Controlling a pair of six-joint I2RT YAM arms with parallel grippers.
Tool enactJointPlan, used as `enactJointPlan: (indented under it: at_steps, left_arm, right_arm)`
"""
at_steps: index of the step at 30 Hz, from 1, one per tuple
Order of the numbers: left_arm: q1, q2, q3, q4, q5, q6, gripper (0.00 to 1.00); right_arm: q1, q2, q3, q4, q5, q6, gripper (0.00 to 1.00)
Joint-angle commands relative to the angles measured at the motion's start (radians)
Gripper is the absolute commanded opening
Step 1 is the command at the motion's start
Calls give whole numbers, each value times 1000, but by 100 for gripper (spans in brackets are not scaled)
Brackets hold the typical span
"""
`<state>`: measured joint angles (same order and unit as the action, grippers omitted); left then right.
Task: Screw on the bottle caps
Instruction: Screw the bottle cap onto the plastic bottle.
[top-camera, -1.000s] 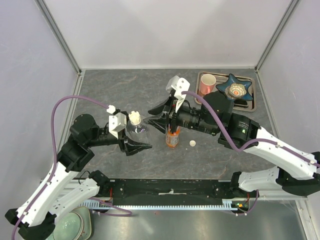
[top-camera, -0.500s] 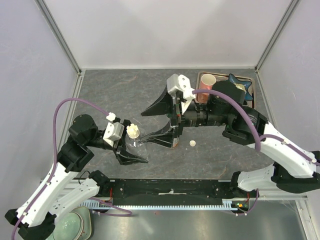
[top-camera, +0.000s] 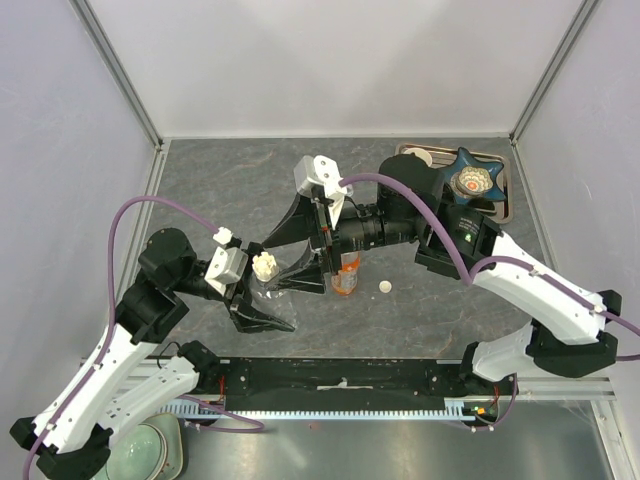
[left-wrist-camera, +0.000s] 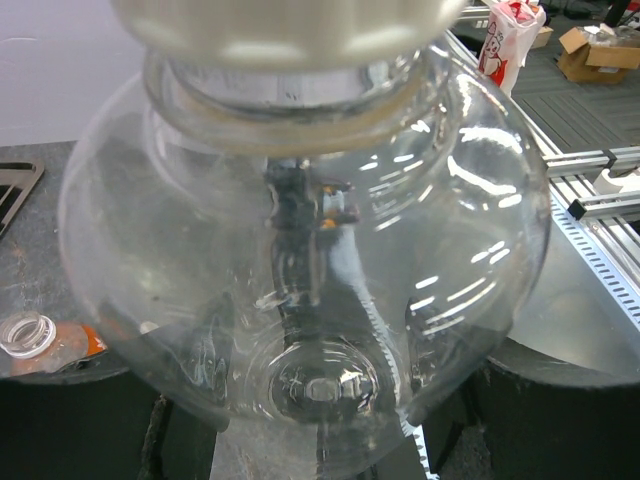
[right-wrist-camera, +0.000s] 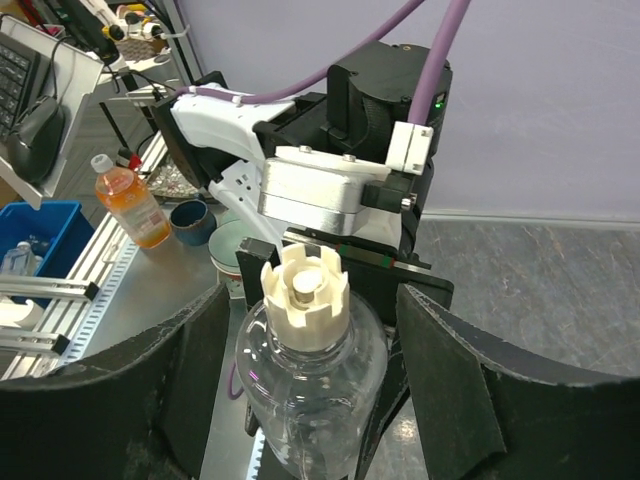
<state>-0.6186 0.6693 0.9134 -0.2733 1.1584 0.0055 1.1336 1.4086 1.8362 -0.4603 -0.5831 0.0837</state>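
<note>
A round clear bottle (top-camera: 268, 283) with a cream notched cap (top-camera: 265, 266) on its neck is held by my left gripper (top-camera: 262, 295), shut on its lower body. That bottle (left-wrist-camera: 300, 250) fills the left wrist view, cap (left-wrist-camera: 285, 30) at the top. My right gripper (top-camera: 293, 255) is open, one finger on each side of the bottle (right-wrist-camera: 310, 390), apart from it; the cap (right-wrist-camera: 305, 292) shows between them. The orange bottle (top-camera: 345, 278) stands just right of them, its neck (left-wrist-camera: 25, 335) looking uncapped. A loose white cap (top-camera: 385, 287) lies on the table right of it.
A metal tray (top-camera: 502, 205) at the back right holds a blue star-shaped dish (top-camera: 474, 180) and a pink mug (top-camera: 420, 157), mostly hidden by the right arm. The left arm's purple cable (top-camera: 150, 205) loops over the table's left side.
My right gripper opened and swung left to straddle the clear bottle. My left gripper turned and shifted slightly nearer with the bottle.
</note>
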Motion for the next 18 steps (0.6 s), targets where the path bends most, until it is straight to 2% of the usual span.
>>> enactJointPlan:
  at_steps: [1,10,14,18]
  left_arm:
    - [2,-4,7,46,17,22,26]
    - [2,-13,-1,46,1,25,26]
    - [3,-20,-2,42,-28,31,25]
    - [3,-28,-8,25,-37,47,25]
  right_arm:
    - [-3,18,43,41,-63,17,73]
    - [-3,43,26,84,-73,42,57]
    - [-3,41,20,91,-63,44,39]
    - [-3,24,-5,103,-41,47,36]
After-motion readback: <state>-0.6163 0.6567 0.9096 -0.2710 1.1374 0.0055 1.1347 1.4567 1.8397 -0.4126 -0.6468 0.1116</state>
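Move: The white cap sits on the neck of the plastic bottle in the left hand, about 2 cm beyond the right fingers to their left, 1 cm lower and level with them fore and aft. From the left hand it is roughly 9 cm up, 2 cm ahead and 1 cm left. The open orange bottle stands some 10 cm ahead, 10 cm right and 30 cm below the right hand, with a loose cap on the table 9 cm right of that bottle. With its open fingers already pointing at the capped bottle, the right hand eases about 1.5 cm to the left and barely half a centimetre down, bringing its tips to either side of the white cap with only a slight counter-clockwise turn. The fingers close throughout, from about three quarters open to under half, and stop with the cap pinched between them at the sides, while the left hand stays practically still and keeps its grip on the plastic bottle. ##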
